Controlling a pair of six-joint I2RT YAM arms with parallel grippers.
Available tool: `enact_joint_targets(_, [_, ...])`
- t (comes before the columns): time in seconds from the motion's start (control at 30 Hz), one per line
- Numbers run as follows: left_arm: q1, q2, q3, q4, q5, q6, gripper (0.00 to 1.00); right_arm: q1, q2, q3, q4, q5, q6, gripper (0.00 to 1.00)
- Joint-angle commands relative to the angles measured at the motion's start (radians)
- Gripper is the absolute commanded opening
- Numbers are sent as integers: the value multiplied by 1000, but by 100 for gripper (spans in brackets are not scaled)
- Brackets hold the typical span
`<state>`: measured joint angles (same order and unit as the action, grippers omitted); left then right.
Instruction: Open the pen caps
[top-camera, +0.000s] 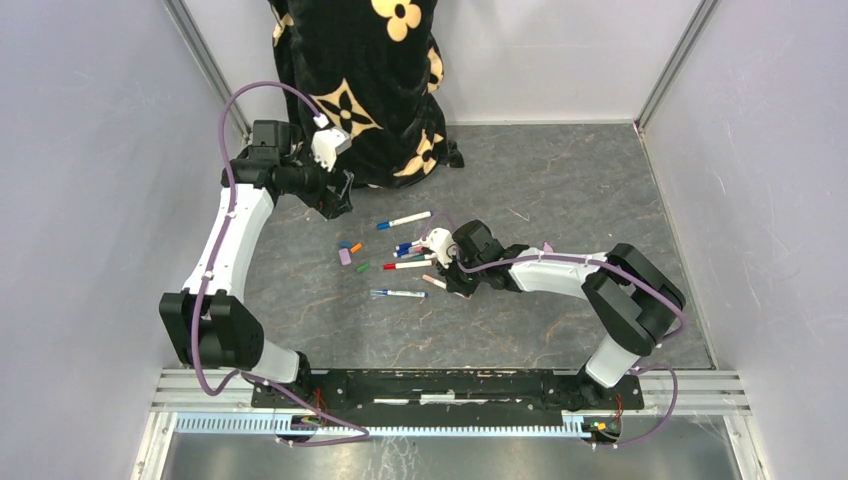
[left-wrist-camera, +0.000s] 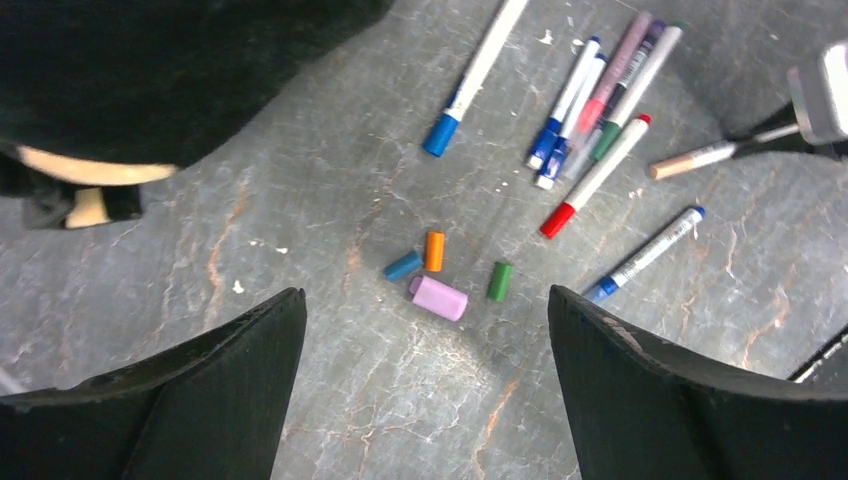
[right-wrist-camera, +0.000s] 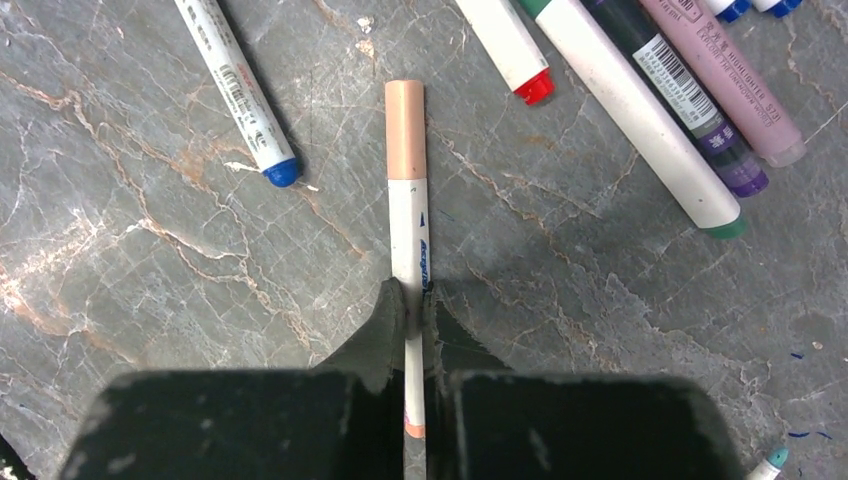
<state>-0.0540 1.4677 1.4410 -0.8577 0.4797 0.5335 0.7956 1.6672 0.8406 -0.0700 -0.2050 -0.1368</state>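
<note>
My right gripper (right-wrist-camera: 411, 300) is shut on the white barrel of a pen (right-wrist-camera: 408, 230) that lies on the table, its peach cap (right-wrist-camera: 405, 115) pointing away from the fingers. That gripper (top-camera: 452, 275) sits low beside several more pens (top-camera: 405, 250). Loose pen caps lie together: blue (left-wrist-camera: 403, 266), orange (left-wrist-camera: 434, 251), pink (left-wrist-camera: 438, 298), green (left-wrist-camera: 500, 281). My left gripper (left-wrist-camera: 424, 292) hangs open above them, holding nothing. A red-capped pen (left-wrist-camera: 595, 178) and a blue-capped pen (left-wrist-camera: 650, 254) lie to the right of the caps.
A black cloth with cream flowers (top-camera: 360, 80) is heaped at the back, close behind the left gripper (top-camera: 338, 200). One long blue-capped pen (top-camera: 404, 220) lies apart towards it. Grey walls close in both sides. A metal rail (top-camera: 450, 385) runs along the near edge.
</note>
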Motion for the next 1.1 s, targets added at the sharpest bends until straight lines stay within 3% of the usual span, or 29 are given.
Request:
enact_joint_targets(0.0, [-7, -44, -48, -41, 127, 116, 93, 2, -33, 43, -64, -1, -9, 0])
enact_joint_targets(0.17, [-20, -124, -171, -156, 335, 394, 91, -17, -78, 143, -124, -173, -8, 0])
enact_joint_targets(0.3, [-73, -187, -252, -202, 352, 534, 94, -47, -81, 218, -150, -367, 38, 0])
enact_joint_targets(0.63, [-309, -172, -283, -210, 250, 576, 89, -63, 21, 351, -171, -729, 135, 0])
enact_joint_targets(1.07, [-412, -138, -317, -184, 175, 596, 71, -64, 64, 351, -138, -850, 189, 0])
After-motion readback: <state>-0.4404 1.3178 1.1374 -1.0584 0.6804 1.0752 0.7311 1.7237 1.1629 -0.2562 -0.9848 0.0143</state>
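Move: The right hand already pinches the peach pen, its cap some 5 cm left and 2 cm ahead; the open left gripper it is taken to waits about 25 cm left, 11 cm ahead and 20 cm higher. From the left hand that peach cap lies roughly 20 cm right, 9 cm back and 21 cm below; beside it, the blue pen is about 14 cm right and 12 cm back, the red pen 16 cm right and 6 cm back, equally low. Right hand lifts the held pen up-left about 12 cm; left swings back-right, turning clockwise, towards the peach cap. ##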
